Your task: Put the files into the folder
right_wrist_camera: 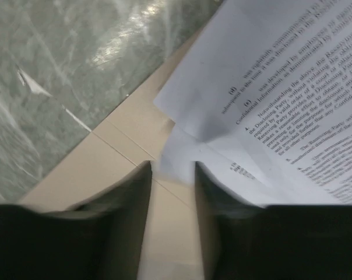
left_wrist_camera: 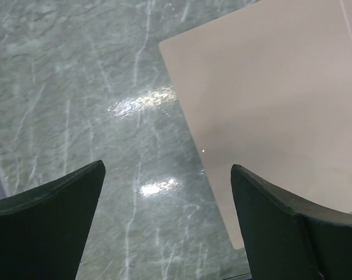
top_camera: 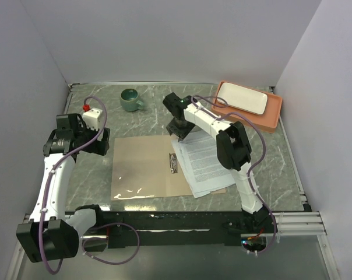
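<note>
The tan folder point(top_camera: 141, 169) lies open and flat on the marble table, with a metal clip point(top_camera: 172, 162) at its centre fold. The files point(top_camera: 205, 160), white printed sheets, lie fanned on its right half and stick out past its right and near edges. My right gripper point(top_camera: 180, 135) hovers low at the sheets' far left corner. In the right wrist view its jaws point(right_wrist_camera: 173, 164) stand apart, with a blurred corner of the files point(right_wrist_camera: 281, 87) at the fingertips and folder point(right_wrist_camera: 123, 140) below. My left gripper point(left_wrist_camera: 167, 166) is wide open and holds nothing, over bare table beside a folder corner point(left_wrist_camera: 269, 87).
A green mug point(top_camera: 130, 100) stands at the back, left of centre. An orange tray point(top_camera: 269, 116) holding a white plate point(top_camera: 242, 97) sits at the back right. Grey walls enclose the table on three sides.
</note>
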Robot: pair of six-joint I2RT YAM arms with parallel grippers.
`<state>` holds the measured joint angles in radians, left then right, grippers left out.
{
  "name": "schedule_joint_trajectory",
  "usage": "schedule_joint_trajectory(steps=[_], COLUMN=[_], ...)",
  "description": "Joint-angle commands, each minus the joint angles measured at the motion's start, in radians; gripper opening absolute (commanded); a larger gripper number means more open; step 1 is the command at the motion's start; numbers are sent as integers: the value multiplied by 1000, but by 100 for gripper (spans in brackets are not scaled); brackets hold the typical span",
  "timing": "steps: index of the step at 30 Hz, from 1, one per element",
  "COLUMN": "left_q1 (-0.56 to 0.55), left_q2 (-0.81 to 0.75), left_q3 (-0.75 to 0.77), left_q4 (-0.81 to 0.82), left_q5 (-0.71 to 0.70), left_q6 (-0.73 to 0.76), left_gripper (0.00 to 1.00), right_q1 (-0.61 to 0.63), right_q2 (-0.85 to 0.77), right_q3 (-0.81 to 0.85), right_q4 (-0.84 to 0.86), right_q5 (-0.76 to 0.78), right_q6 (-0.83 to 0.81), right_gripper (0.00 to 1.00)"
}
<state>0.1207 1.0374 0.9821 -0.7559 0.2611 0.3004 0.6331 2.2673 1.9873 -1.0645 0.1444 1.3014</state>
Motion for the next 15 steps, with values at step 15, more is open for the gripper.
schedule_joint_trajectory(steps=[15], left_q1=[-56], left_q2=[50], left_q3=[33], left_q4=[20], left_q5=[64], left_q6=[-44], left_gripper=[96], right_q1=[-337], right_q2=[-462], right_q3=[-520], right_q4=[133], right_q5=[118], right_q6=[-470], right_gripper=[99])
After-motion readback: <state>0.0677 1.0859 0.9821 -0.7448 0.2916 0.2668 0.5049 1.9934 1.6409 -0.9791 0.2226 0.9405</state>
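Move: The files lie half over the folder's right side. Their top-left corner is between the right fingertips, their middle about 12 cm back and 12 cm to this hand's right, barely 1 cm below. The metal clip is some 11 cm back and 2 cm left; the mug, 18 cm ahead and 22 cm left; the orange tray, 15 cm ahead and 31 cm right. From the left hand, the files' middle is roughly 45 cm right, 2 cm back, 14 cm below. The right fingers, already part open at the files' top-left corner, spread wide and come free of the paper. The hand lifts about 3 cm while easing forward and left, then sweeps right and a little back over the files' far edge, ending some 10 cm right of its start; the wrist turns roughly 10 degrees counter-clockwise. The open left hand drifts 2 cm right. ##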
